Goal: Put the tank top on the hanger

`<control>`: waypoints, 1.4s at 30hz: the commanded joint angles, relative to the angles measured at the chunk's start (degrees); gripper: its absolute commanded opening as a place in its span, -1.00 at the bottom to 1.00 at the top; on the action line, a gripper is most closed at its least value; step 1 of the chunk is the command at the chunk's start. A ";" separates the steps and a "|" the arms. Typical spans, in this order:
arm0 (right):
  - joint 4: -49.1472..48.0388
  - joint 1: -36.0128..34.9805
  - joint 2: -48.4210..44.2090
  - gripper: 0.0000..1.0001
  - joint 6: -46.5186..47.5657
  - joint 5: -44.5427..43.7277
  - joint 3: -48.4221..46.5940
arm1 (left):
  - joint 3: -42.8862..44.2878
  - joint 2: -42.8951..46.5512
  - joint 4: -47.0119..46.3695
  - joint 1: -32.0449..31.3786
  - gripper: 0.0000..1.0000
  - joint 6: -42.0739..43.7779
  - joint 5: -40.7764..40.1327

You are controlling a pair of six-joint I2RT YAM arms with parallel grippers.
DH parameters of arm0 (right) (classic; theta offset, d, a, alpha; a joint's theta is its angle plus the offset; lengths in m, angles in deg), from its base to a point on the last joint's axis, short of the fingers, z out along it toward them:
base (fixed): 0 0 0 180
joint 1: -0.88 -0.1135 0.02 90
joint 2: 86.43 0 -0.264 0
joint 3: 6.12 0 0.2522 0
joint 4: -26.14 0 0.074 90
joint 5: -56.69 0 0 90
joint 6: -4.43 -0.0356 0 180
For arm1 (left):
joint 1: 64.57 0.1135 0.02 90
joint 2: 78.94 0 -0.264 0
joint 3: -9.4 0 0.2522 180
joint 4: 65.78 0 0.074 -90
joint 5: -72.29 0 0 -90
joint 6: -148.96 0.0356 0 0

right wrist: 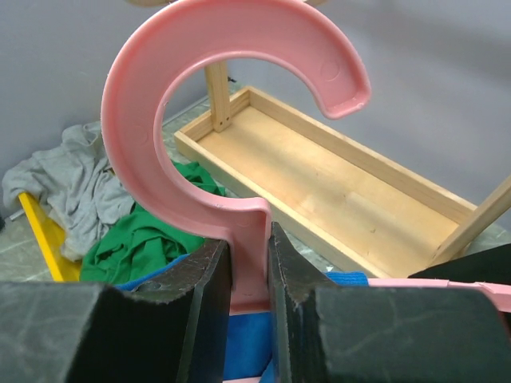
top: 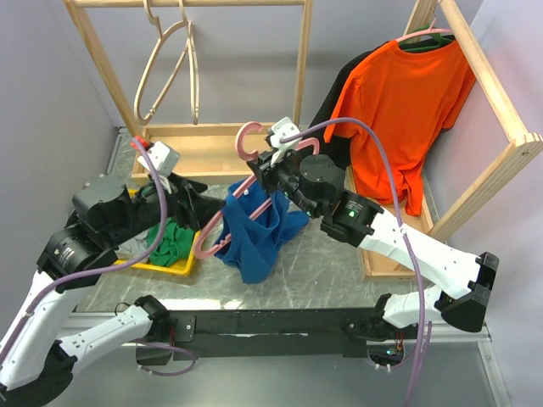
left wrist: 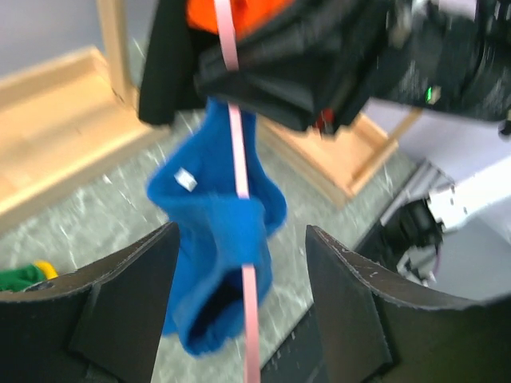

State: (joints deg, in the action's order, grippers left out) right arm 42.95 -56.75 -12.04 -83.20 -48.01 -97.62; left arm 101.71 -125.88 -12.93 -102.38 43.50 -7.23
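The pink hanger [top: 248, 141] is held up over the table, its hook [right wrist: 200, 80] uppermost. My right gripper [right wrist: 250, 259] is shut on the hanger's neck, also seen from above [top: 273, 163]. The blue tank top [top: 254, 231] hangs bunched from the hanger's left arm. In the left wrist view the tank top [left wrist: 215, 239], with its white label [left wrist: 185, 179], and the thin hanger bar [left wrist: 250, 319] lie between the wide-apart fingers [left wrist: 128, 303] of my left gripper [left wrist: 243, 307]. That gripper is open and neither finger touches them. From above, the left gripper [top: 204, 203] is just left of the tank top.
A yellow tray [top: 182, 269] at the left holds a green garment [top: 172, 240] and a grey one [right wrist: 72, 183]. Beige wooden hangers [top: 170, 68] hang on the back rack above a wooden base box [right wrist: 335, 183]. An orange t-shirt [top: 399, 102] hangs on the right rack.
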 commanded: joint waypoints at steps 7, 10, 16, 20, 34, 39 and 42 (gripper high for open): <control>-6.65 1.64 -0.83 -1.00 -2.28 2.66 0.30 | -4.19 0.18 2.92 0.18 0.40 0.61 4.99; -6.83 1.64 -0.65 -1.00 -3.68 3.18 0.13 | -4.71 -0.79 2.13 0.10 0.38 0.17 5.25; -6.56 1.64 -0.39 -1.00 -3.87 3.19 -0.14 | -4.19 -2.81 0.46 0.10 0.16 -0.62 5.16; -6.57 1.55 -0.39 -1.00 -3.78 2.83 -0.14 | -3.84 -4.56 0.90 0.10 -0.12 -0.01 6.22; -5.25 1.55 -0.47 0.01 -4.04 1.87 -0.40 | -6.38 -2.98 -3.93 0.01 -0.98 -1.50 3.14; -3.49 1.64 -3.72 0.64 -5.62 1.08 0.30 | -7.79 -2.63 -5.95 -0.08 -0.98 -2.64 2.44; -3.40 1.64 -6.71 0.85 -6.50 1.42 3.10 | -8.49 -2.37 -6.39 -0.08 -0.98 -2.99 1.21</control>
State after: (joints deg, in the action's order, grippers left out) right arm 41.20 -55.33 -12.94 -88.16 -46.09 -96.24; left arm 93.29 -129.71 -12.97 -102.38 41.62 -4.32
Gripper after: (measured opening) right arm 0.864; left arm 0.102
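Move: The tank top's near strap, looped over the pink hanger bar, lies about 7 cm below the open left hand, 1 cm ahead and 2 to its right. The hanger neck, still gripped by the right hand, is some 10 cm ahead of the left hand and 12 to its right, nearly level. The hanger's near end lies about 8 cm back, 5 left and 10 below the left hand. From the right hand the strap is roughly 8 cm back, 10 left and 6 below. Left hand sinks about 8 cm, pinching strap and hanger bar together; right hand, nearly still, opens off the neck. ##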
